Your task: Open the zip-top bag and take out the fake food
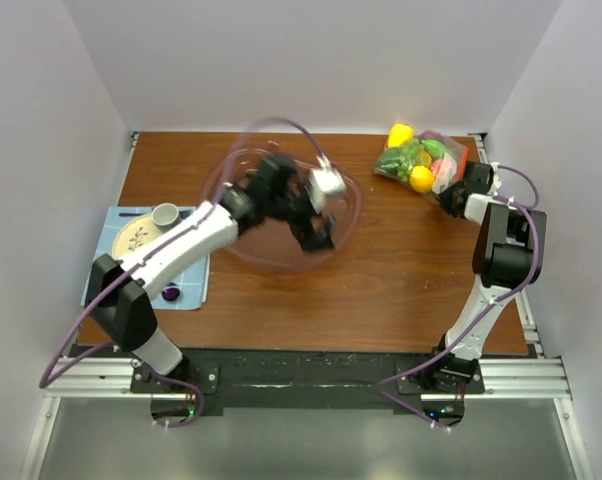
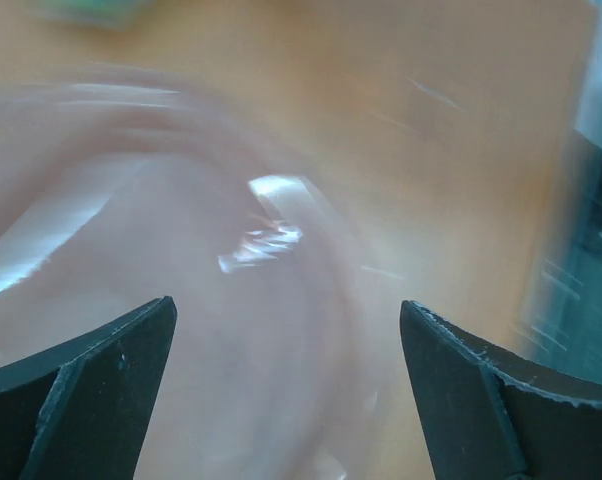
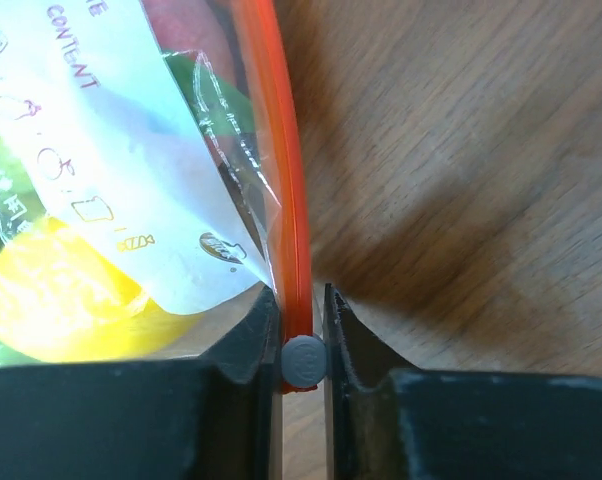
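The zip-top bag [image 1: 426, 160] lies at the far right of the table with its orange zip strip [image 3: 281, 150] toward my right arm. Inside it is the fake food [image 1: 421, 178], yellow, green and red pieces; a yellow piece [image 1: 401, 133] shows at the bag's far end. In the right wrist view a yellow piece [image 3: 51, 300] presses against the printed plastic. My right gripper [image 3: 303, 300] is shut on the zip strip, with the grey slider [image 3: 304, 361] between its fingers. My left gripper [image 2: 288, 320] is open, blurred by motion, above the pink tub [image 2: 181, 250], holding nothing.
The large clear pink-tinted tub [image 1: 281, 250] sits mid-table under the left arm. At the left, a blue mat [image 1: 186, 285] carries a plate [image 1: 134, 238], a cup [image 1: 165, 214] and a purple spoon [image 1: 170, 294]. Walls close in at the back and both sides.
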Available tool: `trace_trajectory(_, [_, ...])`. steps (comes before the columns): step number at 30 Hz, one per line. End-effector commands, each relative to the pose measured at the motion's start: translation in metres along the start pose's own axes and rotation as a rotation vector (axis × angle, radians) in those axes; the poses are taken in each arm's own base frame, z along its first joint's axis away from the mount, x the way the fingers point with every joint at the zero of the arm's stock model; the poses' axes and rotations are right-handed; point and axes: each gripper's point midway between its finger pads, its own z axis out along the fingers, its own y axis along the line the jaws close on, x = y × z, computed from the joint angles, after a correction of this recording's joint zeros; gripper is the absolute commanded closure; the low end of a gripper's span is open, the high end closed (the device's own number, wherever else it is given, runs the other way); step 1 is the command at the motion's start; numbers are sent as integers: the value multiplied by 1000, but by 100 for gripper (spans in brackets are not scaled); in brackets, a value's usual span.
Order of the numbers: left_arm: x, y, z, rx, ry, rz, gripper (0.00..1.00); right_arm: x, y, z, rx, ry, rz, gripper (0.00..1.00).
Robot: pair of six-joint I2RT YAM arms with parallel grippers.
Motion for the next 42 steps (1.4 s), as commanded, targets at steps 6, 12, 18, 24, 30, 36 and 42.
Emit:
trace_trajectory(6, [-2,270,-154,-746,-120,-88,0,-14,13,-35,-74,-57,22,100])
trace_trajectory(12, [51,317,-137,-814,-47,-167,0,-21,22,-64,-134,-101,38,100])
trace_trajectory(18, [73,353,-160,-889,-96,-228,0,-35,35,-111,-201,-162,63,100])
trace_trajectory(24, [93,365,-165,-939,-85,-249,0,-32,47,-141,-267,-158,66,100])
trace_trajectory(30, [114,361,-142,-858,-47,-284,0,-35,50,-164,-293,-177,67,100])
trace_trajectory(36, [148,335,-111,-732,36,-351,18,-55,63,-200,-312,-233,42,100])
trace_trajectory(42, [160,306,-105,-695,72,-378,28,-76,89,-236,-398,-274,54,100])
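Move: The left gripper, empty and wide open, has the pink tray's left rim about 24 cm ahead, 29 cm left and 17 cm below; the tray's middle is 22 cm ahead and 7 cm left, and the white cup 18 cm ahead and 44 cm left. The right gripper already holds the orange zip's near end; the bag's middle lies 14 cm ahead and 6 cm left at about its height, the yellow ball 7 cm ahead and 6 cm left. Sweep the left gripper some 25 cm forward and as far left over the pink tray, arching up before sinking 13 cm net to the tray's left rim, turning about 45 degrees counter-clockwise; start closing the fingers partway at the end. Meanwhile keep the right gripper's pinch on the zip end and draw it slightly back, then lift about 18 cm, tipping its fingers upward. ##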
